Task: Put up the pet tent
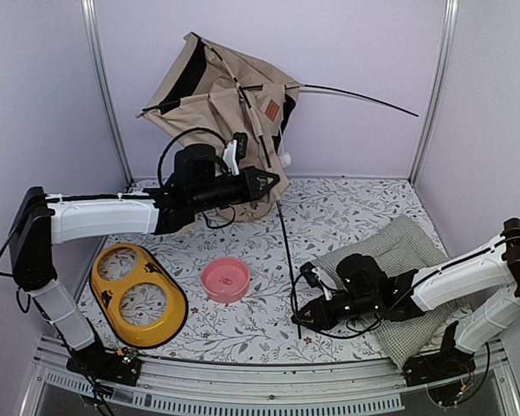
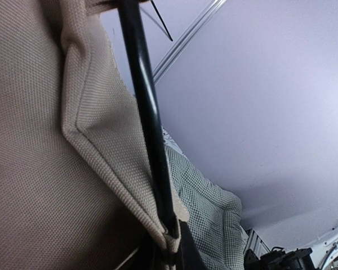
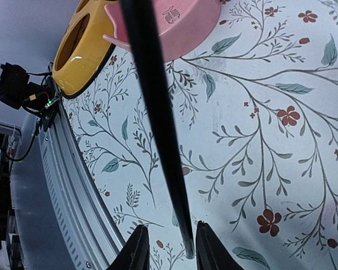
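The pet tent [image 1: 225,95], beige fabric half collapsed, with an orange-brown label [image 1: 271,109], is held up over the table by my left gripper. My left gripper [image 1: 267,181] is shut on its lower fabric edge; the left wrist view shows a beige hem [image 2: 90,140] and a black pole [image 2: 149,112] running into the corner pocket. Another thin black pole [image 1: 286,251] runs from the tent down to the table. Its free end [image 3: 186,247] lies between my right gripper's [image 3: 170,250] fingers, close to the right finger [image 3: 209,247], with a gap on the left. The jaws stand apart, low over the table.
A pink bowl [image 1: 224,279] and a yellow two-hole bowl holder [image 1: 139,295] sit at the front left. The green-checked cushion [image 1: 399,260] lies under my right arm. Another black pole [image 1: 364,97] sticks out to the right from the tent. The table's metal front rail [image 3: 62,185] is close by.
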`<state>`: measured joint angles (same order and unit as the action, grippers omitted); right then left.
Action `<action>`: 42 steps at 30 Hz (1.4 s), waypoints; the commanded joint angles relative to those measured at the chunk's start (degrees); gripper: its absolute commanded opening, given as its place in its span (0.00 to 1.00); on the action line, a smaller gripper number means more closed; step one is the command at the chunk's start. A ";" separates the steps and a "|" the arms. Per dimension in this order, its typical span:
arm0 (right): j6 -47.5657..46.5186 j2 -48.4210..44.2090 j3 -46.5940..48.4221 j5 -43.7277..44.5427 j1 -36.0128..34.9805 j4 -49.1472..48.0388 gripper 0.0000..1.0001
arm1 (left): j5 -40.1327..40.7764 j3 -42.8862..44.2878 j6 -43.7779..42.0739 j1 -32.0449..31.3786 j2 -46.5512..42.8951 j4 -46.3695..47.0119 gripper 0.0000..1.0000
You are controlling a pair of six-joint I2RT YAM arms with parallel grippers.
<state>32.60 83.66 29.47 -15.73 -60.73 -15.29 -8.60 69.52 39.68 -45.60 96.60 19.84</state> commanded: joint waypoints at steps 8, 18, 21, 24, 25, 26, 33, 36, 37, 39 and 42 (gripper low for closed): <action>2.07 2.76 -0.31 3.58 -0.34 -2.75 0.22 | -0.47 2.66 -0.62 1.81 -0.44 3.55 0.00; 0.66 -0.36 4.09 9.53 -0.35 3.15 0.00 | -2.77 1.43 -0.05 2.33 -1.32 3.66 0.00; -0.01 -2.85 5.58 12.73 -0.35 6.02 0.00 | -3.05 0.30 -0.07 2.44 -2.44 3.76 0.04; -0.74 -4.84 7.41 15.13 -0.35 8.87 0.00 | -3.55 -0.82 -0.34 2.69 -3.67 4.11 0.17; -0.97 -5.25 8.07 15.63 -0.35 9.81 0.00 | -3.84 -1.13 -0.53 2.71 -4.10 4.27 0.22; -1.28 -5.52 8.72 16.04 -0.35 10.62 0.00 | -4.06 -1.40 -0.71 2.76 -4.58 4.43 0.26; -1.88 -6.03 12.09 17.99 -0.35 13.92 0.00 | -6.16 -4.81 -1.71 2.80 -9.60 5.37 0.45; -1.93 -5.89 13.25 18.54 -0.35 14.68 0.00 | -7.08 -8.00 -2.13 2.75 -13.02 6.44 0.49; -1.88 -5.93 13.56 18.96 -0.35 14.75 0.00 | -7.26 -9.20 -2.25 2.71 -14.38 6.84 0.49; -1.84 -5.95 14.17 19.66 -0.31 15.00 0.00 | -7.82 -12.08 -2.53 2.64 -16.99 7.49 0.49; -1.84 -6.05 15.20 20.28 -0.27 15.12 0.00 | -7.29 -16.67 -2.41 2.67 -20.69 7.39 0.46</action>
<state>30.79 79.11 41.08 0.75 -61.30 2.66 -15.07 57.47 38.22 -43.22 79.96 25.61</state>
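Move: The pole's lower end stands just between my right hand's open fingers, about 1 cm farther forward and 1 cm lower. From that hand the pink bowl lies roughly 13 cm ahead and 16 cm left, and the grey cushion some 11 cm ahead and 26 cm right, both about 3 cm lower. My left hand already holds the tent corner between its fingers. The pole's lower end is about 22 cm back, 5 cm right and 23 cm below it. I ease my right hand about 1 cm forward and down and shut its fingers on the pole just above its lower end. Keeping that pinch, I carry the pole end up some 5 cm and forward about 4, turning slightly clockwise. Once it's held, I open my left hand about halfway, let go of the tent corner and draw up, back and left, 5 to 6 cm each way. ##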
